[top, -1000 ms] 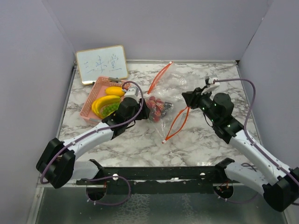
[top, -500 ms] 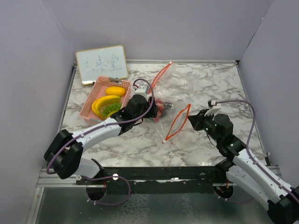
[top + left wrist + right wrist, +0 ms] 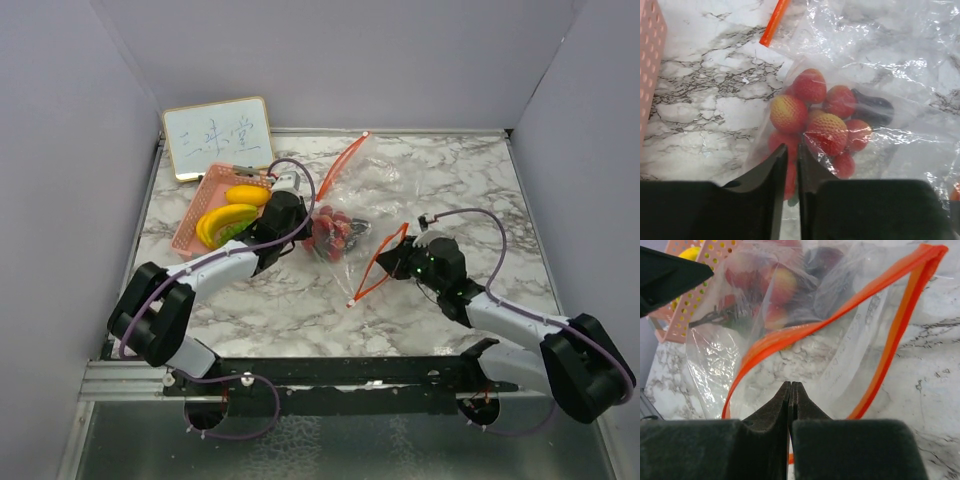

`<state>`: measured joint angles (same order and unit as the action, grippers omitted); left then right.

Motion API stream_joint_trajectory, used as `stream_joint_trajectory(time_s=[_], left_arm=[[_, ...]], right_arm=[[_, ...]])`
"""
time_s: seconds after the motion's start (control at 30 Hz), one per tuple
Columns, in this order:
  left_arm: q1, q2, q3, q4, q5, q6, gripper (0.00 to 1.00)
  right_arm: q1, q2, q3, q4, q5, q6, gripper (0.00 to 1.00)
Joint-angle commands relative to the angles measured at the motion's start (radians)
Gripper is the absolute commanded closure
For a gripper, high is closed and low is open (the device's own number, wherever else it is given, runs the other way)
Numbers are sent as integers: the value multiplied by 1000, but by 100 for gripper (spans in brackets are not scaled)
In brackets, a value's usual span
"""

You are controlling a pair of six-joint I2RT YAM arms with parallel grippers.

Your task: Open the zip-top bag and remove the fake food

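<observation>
The clear zip-top bag [image 3: 385,195] lies mid-table, its orange zip rim [image 3: 376,268] standing open as a loop toward my right arm. Inside at its left end sit the fake food pieces: a red berry cluster [image 3: 333,232] [image 3: 827,132] and a dark purple bit [image 3: 872,107]. My left gripper [image 3: 305,228] [image 3: 792,147] is at that closed end, its jaws drawn in to a narrow slit above the red berries. My right gripper [image 3: 388,262] [image 3: 790,383] is shut, its tips inside the rim loop [image 3: 890,335] over clear film.
A pink basket [image 3: 190,232] at the left holds a yellow banana [image 3: 222,222], a lemon [image 3: 245,195] and green bits. A whiteboard [image 3: 218,137] leans at the back left. Grey walls close in the marble table on three sides.
My left gripper reached into the bag's end, drew back left and narrowed its jaws. My right gripper shut, dropped from beside the raised rim and slid left into the bag's mouth.
</observation>
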<state>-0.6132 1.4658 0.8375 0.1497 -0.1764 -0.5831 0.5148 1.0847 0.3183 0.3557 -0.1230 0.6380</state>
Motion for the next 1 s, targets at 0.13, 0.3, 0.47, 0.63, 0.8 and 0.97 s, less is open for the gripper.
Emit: stream_joint_trajectory(time_s=[0.13, 0.3, 0.47, 0.63, 0.8, 0.97], left_arm=[[35, 124, 26, 66, 22, 14, 100], [35, 178, 26, 92, 63, -2, 100], [27, 195, 11, 113, 112, -16, 100], [4, 216, 2, 123, 132, -19, 100], [-22, 268, 18, 132, 151, -31, 100], [-37, 292, 43, 121, 148, -31, 100]], right_arm=[[-1, 208, 29, 379, -60, 132, 99], [0, 349, 43, 514, -112, 192, 99], [13, 439, 58, 599, -133, 223, 99], [38, 490, 89, 613, -151, 224, 95], [46, 543, 118, 623, -183, 223, 74], [54, 596, 133, 649, -185, 232, 61]])
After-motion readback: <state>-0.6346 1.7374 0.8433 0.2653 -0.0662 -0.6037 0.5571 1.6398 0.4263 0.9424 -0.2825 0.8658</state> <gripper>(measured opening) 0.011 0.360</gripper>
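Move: The bagged red fruits sit roughly 7 cm to the left hand's right, 2 cm ahead and 10 cm below it. From the right hand they are about 8 cm ahead, 11 cm to its left and 6 cm lower, with the bag's orange-edged mouth only about 2 cm to its left, 1 cm ahead and 4 cm down. The pink basket is some 17 cm left of the left hand and 8 cm farther out; the emptied bag lies about 14 cm ahead and 18 cm right of it. The bag's mouth takes the right gripper, which slides in leftwards and a little forward, some 8 cm, towards the fruits, rolling about 15 degrees with its left side rising; its shut fingers open partway near the end. The left fingers close fully and sink about 9 cm, later drifting right, onto the bag's closed end beside the nearest fruits, tipping slightly down. ##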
